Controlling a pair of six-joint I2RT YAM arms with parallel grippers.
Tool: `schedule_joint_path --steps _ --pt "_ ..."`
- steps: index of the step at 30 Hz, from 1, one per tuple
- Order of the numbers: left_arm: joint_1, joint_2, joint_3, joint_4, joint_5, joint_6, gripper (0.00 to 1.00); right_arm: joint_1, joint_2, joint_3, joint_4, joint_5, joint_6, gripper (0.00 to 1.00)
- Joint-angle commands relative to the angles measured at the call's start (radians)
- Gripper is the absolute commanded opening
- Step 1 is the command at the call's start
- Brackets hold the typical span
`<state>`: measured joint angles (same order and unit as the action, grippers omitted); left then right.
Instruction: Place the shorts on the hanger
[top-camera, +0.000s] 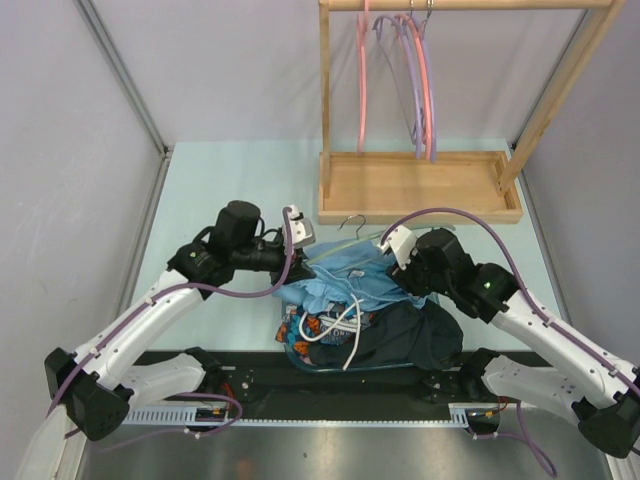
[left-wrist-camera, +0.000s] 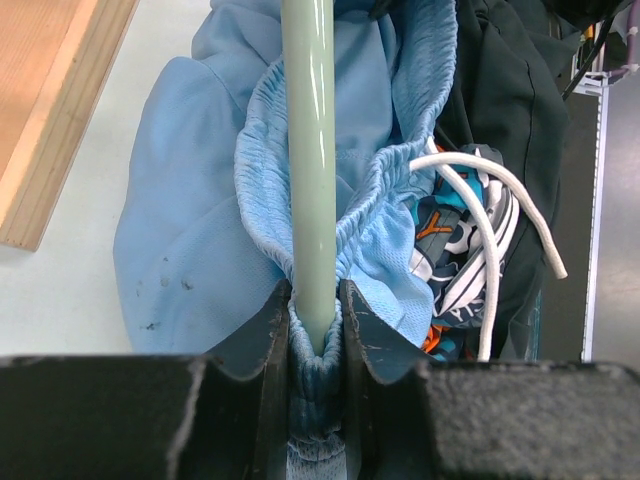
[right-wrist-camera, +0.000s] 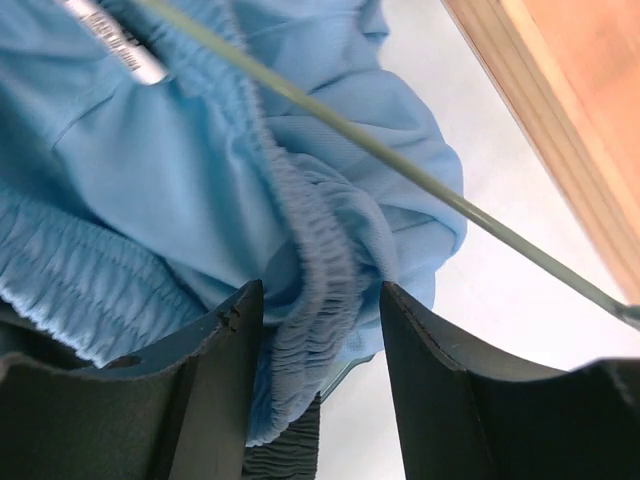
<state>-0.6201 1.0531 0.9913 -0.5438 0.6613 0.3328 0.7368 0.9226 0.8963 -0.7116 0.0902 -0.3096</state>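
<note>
The light blue shorts (top-camera: 345, 275) lie bunched on top of a heap of clothes in the middle of the table. Their white drawstring (left-wrist-camera: 490, 250) trails over the heap. The sage hanger (left-wrist-camera: 312, 150) runs through the waistband opening, and its metal hook (top-camera: 352, 222) points toward the rack. My left gripper (left-wrist-camera: 315, 320) is shut on the hanger's bar, with a fold of the shorts' (left-wrist-camera: 200, 220) waistband pinched in as well. My right gripper (right-wrist-camera: 322, 300) is open and straddles the gathered waistband of the shorts (right-wrist-camera: 180, 170). A gap shows beside its right finger. The hanger's thin arm (right-wrist-camera: 420, 180) crosses above it.
Under the shorts lie a blue-and-orange patterned garment (top-camera: 310, 325) and a black garment (top-camera: 420, 335). A wooden rack with its base tray (top-camera: 420, 185) stands at the back, carrying pink hangers (top-camera: 362, 80) and purple hangers (top-camera: 415, 90). Grey walls close both sides.
</note>
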Motion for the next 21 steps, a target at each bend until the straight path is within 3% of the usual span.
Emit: schedule_joint_path --steps 1,5,6,9,17,21 --pt "0.014 -0.022 0.010 0.058 0.040 -0.020 0.00 0.033 0.007 -0.002 -0.015 0.064 -0.085 0.53" --pt "0.023 -0.024 0.004 0.056 0.043 -0.018 0.00 0.018 -0.007 -0.011 -0.029 0.109 -0.098 0.46" --pt "0.026 -0.024 0.004 0.053 0.047 -0.018 0.01 0.009 -0.011 -0.013 -0.046 0.111 -0.103 0.32" --pt "0.046 -0.025 0.007 0.038 0.058 -0.009 0.00 -0.045 -0.039 -0.022 -0.068 0.115 -0.132 0.16" --pt "0.155 -0.080 0.006 -0.060 0.133 0.090 0.00 -0.224 -0.148 -0.022 -0.115 0.062 -0.224 0.00" --pt "0.217 -0.097 -0.005 -0.128 0.173 0.152 0.00 -0.390 -0.185 -0.022 -0.109 -0.054 -0.272 0.00"
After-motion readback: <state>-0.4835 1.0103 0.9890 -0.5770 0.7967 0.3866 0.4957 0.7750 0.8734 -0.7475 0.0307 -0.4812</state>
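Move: The shorts' waistband at its right end lies right between the right hand's open fingertips, perhaps 1 cm below the hand point. From this hand the green hanger's hook is about 8 cm ahead and 6 cm to the left, roughly level in height. The white drawstring lies some 7 cm back, 6 cm to the left and 3 cm lower. The left hand, already clamping the other end of band and hanger, has that right waistband end about 15 cm to its right, 1 cm back and 3 cm below. Sinking barely at first, the right hand shuts its half-open fingers on the right end of the waistband, then draws the pinched cloth about 6 cm to the right, away from the left hand, rising some 2 cm late on. The left hand keeps its clamp on waistband and hanger and eases about 2 cm left and a little up, so the two pull against each other. ##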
